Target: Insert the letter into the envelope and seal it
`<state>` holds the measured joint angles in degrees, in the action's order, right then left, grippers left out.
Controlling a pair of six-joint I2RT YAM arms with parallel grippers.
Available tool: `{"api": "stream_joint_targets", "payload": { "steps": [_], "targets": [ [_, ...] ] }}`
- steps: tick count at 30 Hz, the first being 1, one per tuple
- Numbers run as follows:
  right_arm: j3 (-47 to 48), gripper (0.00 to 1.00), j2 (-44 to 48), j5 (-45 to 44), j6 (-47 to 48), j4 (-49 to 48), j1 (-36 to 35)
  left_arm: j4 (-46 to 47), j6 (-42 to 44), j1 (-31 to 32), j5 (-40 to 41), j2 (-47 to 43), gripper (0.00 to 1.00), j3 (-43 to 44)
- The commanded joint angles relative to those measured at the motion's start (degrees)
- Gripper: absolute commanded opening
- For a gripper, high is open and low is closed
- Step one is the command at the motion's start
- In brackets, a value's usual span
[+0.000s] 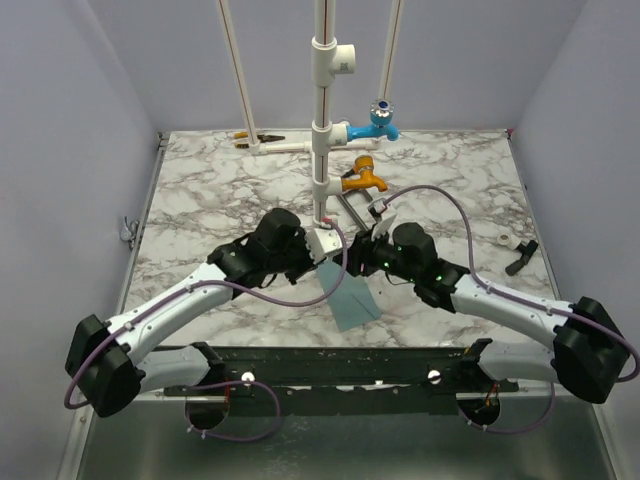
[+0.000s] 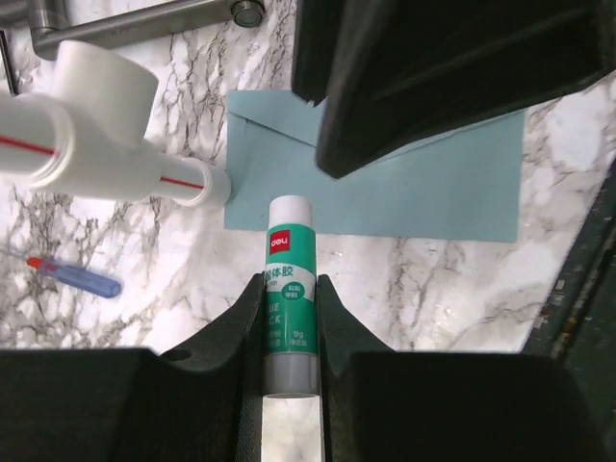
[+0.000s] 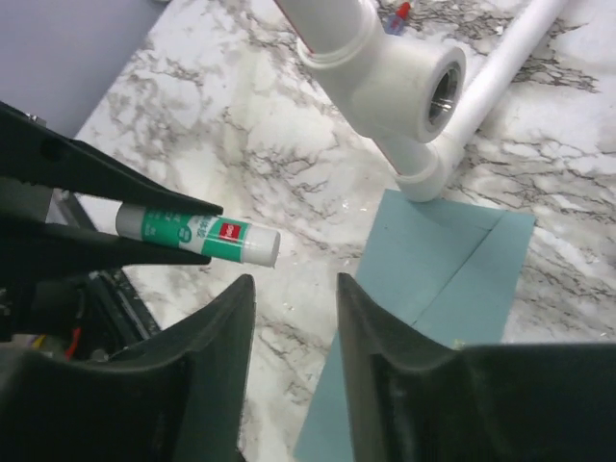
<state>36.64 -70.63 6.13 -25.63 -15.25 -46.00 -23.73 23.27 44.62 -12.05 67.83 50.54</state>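
Observation:
The teal-blue envelope [image 1: 352, 302] lies flat on the marble table between the two arms, its flap crease showing [image 2: 433, 192] [image 3: 438, 265]. The letter is out of view. My left gripper [image 2: 292, 318] is shut on a green and white glue stick [image 2: 289, 279] with its white cap on, held well above the table, over the envelope. My right gripper [image 3: 294, 294] stands open with nothing between its fingers, close to the glue stick's capped end [image 3: 202, 234], partly over the envelope. In the top view both grippers [image 1: 318, 248] [image 1: 368, 252] meet above the envelope.
A white pipe stand [image 1: 322, 120] with a blue valve [image 1: 381, 122] and an orange valve [image 1: 362, 178] rises right behind the grippers. Pliers [image 1: 245, 138] lie at the back left, a black tool [image 1: 520, 257] at the right, and a blue-handled tool [image 2: 77, 276] near the pipe.

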Motion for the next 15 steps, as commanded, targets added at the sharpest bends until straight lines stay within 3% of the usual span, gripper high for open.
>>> {"api": "stream_joint_targets", "payload": {
  "steps": [1, 5, 8, 15],
  "targets": [
    [1.77, 0.48, 3.87, 4.94, 6.38, 7.84, 0.28, -7.16, -8.23, -3.66, -7.23, -5.25, 0.0, 2.33],
    [0.96, 0.73, 9.6, 10.06, 10.54, 8.22, 0.29, -8.47, -12.92, -8.57, -16.64, -11.13, 0.0, 4.33],
    [3.54, 1.0, 10.54, 15.07, 14.21, 9.86, 0.21, -8.79, -14.94, -10.87, -24.11, -15.69, 0.0, 3.28],
    [7.87, 0.99, 8.61, 29.21, 21.58, 5.54, -2.19, -6.86, -20.09, -13.83, -40.6, -25.76, 0.0, -3.23]
  ]
}}
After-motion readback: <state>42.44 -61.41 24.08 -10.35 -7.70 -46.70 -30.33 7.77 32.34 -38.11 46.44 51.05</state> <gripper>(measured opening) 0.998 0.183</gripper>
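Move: The left hand already holds the capped glue stick, well above the table. The closed envelope's middle lies about 11 cm to its right and 14 cm below, and the upright pipe's foot some 12 cm ahead and 4 cm to its right. From the right hand, the glue stick is roughly 9 cm to the left, 1 cm back and about level; the envelope is some 2 cm ahead, 2 cm to its right and 15 cm below. Keeping its pinch on the glue stick, the left hand climbs about 10 cm and swings back towards the base, drifting slightly left as its fingers tip up nearer to level. The right hand also rises and draws back off the envelope, turning roughly 20 degrees counter-clockwise and tipping up while its fingers spread fully open beside the white cap, not touching it. ##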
